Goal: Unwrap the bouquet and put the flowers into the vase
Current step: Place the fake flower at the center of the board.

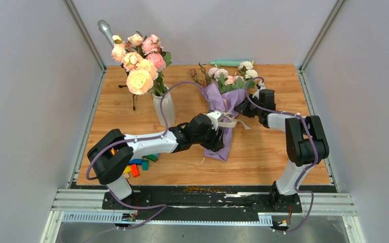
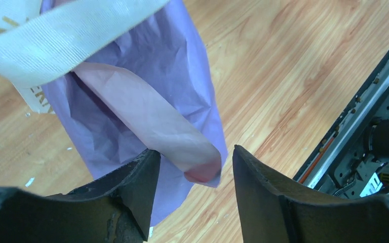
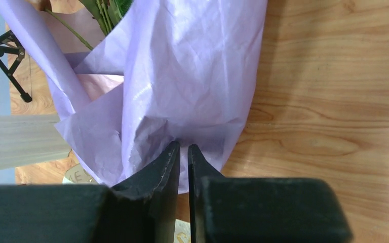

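Observation:
The bouquet lies in the middle of the table, its lilac paper tied with a beige ribbon. Its small white and pink flowers point to the far side. My left gripper hovers over the wrap's lower end. In its wrist view the left gripper is open, with a curled pink paper end lying loose between the fingers. My right gripper is at the wrap's right side. The right gripper is nearly shut, holding nothing, with the lilac paper beyond its tips. The ribbed white vase stands to the left.
Larger peach and pink blooms fill the vase. A small black tripod stands beside it, and a teal object lies at the back edge. Coloured blocks sit under my left arm. A metal rail runs along the near edge.

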Controlling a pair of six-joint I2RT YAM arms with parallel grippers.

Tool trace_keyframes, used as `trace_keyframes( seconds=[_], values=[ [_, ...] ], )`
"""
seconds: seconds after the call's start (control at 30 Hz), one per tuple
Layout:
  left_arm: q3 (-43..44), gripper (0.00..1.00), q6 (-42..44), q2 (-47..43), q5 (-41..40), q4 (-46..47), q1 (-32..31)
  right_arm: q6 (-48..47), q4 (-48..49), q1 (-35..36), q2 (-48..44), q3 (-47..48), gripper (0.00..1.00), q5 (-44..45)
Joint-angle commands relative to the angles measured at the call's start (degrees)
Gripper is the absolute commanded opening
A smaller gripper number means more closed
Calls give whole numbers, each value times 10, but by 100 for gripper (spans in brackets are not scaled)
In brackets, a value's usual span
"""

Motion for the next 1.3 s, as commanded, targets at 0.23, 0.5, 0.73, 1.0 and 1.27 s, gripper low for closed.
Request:
trace_keyframes(
  seconds=[0.23,0.5,0.73,1.0,1.27],
  values=[
    [15,97,72,-76,-56,-89,2,-58,-81,-11,-134,-3,41,48],
    [7,100,111,-163,-69,-166,2,-30,-178,-11,-301,-74,59,84],
    [105,100,211,-157,0,-314,9,75,-212,14,-438,-185,61,109],
    [188,100,278,-137,-18,-374,9,246,-100,46,-504,-302,63,134],
    [135,100,287,-159,-97,-341,9,342,14,55,-416,-317,64,174]
  ],
)
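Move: The ribbon knot around the bouquet's waist lies about 13 cm ahead of the left hand, which straddles the paper tail, and some 3 cm to its right, a little lower; the vase stands 11 cm ahead of that hand and 19 cm to its left. From the right hand, whose nearly shut fingers hold the wrap's right edge, the knot is about 6 cm back and 4 cm left, and the flower heads are some 13 cm ahead and 5 cm left. The right hand opens to let go of the wrap's edge and lifts about 10 cm, then draws back towards the base along the bouquet's right side, some 15 cm in all, while sinking most of the way down again and turning clockwise about 20 degrees. Meanwhile the left hand spreads its fingers fully to free the tail, then backs off up and to the left, rising about 11 cm, with its fingers tipping up towards level. ##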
